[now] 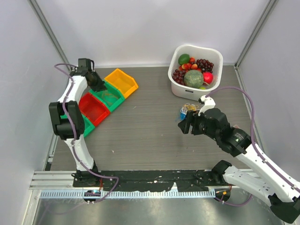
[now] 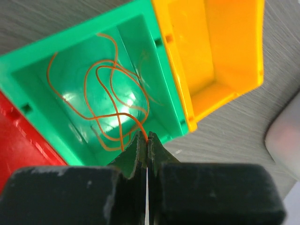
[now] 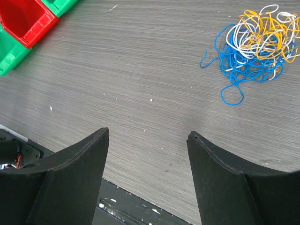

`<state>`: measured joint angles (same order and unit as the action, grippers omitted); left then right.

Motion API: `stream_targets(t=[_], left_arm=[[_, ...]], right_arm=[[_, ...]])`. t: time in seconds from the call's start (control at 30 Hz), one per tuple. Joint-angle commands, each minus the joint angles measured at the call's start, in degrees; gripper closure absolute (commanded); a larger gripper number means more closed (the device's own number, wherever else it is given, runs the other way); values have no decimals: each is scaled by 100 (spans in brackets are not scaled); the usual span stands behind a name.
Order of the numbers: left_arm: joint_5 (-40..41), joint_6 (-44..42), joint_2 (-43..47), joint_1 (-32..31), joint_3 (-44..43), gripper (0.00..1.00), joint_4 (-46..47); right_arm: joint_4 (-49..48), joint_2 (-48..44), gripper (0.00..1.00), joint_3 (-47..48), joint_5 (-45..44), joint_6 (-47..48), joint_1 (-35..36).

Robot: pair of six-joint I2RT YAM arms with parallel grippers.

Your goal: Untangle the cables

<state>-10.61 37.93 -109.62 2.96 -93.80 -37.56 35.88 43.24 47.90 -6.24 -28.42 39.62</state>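
Note:
The cables (image 3: 257,41) lie in a tangled bunch of blue, white and yellow-orange loops on the table at the upper right of the right wrist view; in the top view the bunch (image 1: 188,109) sits just in front of the fruit basket. My right gripper (image 3: 147,134) stands open over bare table, short of the bunch and to its left, with nothing between its fingers (image 1: 183,125). My left gripper (image 2: 146,138) is shut on one orange cable (image 2: 101,89), whose loops lie inside a green bin (image 2: 26,86). From above, that gripper (image 1: 99,83) hangs over the bin row.
A row of bins runs along the left: yellow (image 1: 123,80), green (image 1: 110,97), red (image 1: 93,108) and another green (image 1: 87,125). A white basket (image 1: 176,87) of fruit stands at the back right, close behind the cable bunch. Grey walls enclose the table.

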Motion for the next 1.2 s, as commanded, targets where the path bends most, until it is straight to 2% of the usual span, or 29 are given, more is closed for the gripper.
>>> stream_targets(t=[0.0, 0.17, 0.27, 0.4, 0.5, 0.57, 0.8, 0.9, 0.97, 1.03, 1.13, 1.17], left_arm=[[392, -382, -559, -32, -612, 100, -127], [481, -629, -1043, -129, -762, 100, -426], [770, -734, -956, -243, -825, 78, -621], [684, -708, -666, -243, -815, 62, -690], [692, -673, -324, -243, -702, 42, -735], [700, -656, -61, -243, -561, 32, -656], [815, -726, 994, -243, -402, 18, -1007], [684, -674, 1267, -243, -332, 16, -1262], [448, -533, 1522, -243, -131, 11, -1315], [113, -358, 1873, -444, 211, 7, -1245], [-326, -243, 2523, -918, 826, 7, -1140], [-510, -173, 2768, -1138, 1107, 7, -1070]], right_arm=[[15, -106, 27, 176, -141, -40, -24], [112, -264, 27, 123, -316, -67, -24], [77, -203, 27, 184, -264, -67, -24], [77, -70, 28, 229, -97, -128, -24], [-10, -123, 28, 132, -158, -163, -24], [-107, -97, 27, 35, -193, -172, -24], [253, 825, 27, 325, -246, -260, -68], [113, 1291, 27, 465, -150, -225, -129], [112, 1598, 27, 675, -263, -260, -235], [287, 1950, 27, 921, -377, -356, -594], [429, 2581, 27, 1046, 287, -383, -1777], [429, 2688, 28, 1107, 394, -374, -1973]])
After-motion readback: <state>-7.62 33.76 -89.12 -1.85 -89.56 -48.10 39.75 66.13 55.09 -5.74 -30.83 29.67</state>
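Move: Right below the left hand, which still holds an end of the orange cable, is the green bin: its middle some 10 cm down, about 2 cm ahead and 2 cm left. The yellow bin lies about 8 cm ahead and 6 cm right of the hand, the red one 6 cm back and 9 cm left. From the open right hand, the cable tangle is about 14 cm ahead, 0 cm sideways and 20 cm down; the fruit basket stands some 20 cm beyond the tangle, 5 cm farther right. Sinking some 7 cm over the green bin, the left hand spreads its fingers and lets go of the orange cable, then climbs away about 17 cm, opening wide and drawing back some 8 cm. The right hand, open throughout, first barely moves, then late on heads forward and down towards the blue, white and yellow tangle, tipping down and turning a little clockwise. ##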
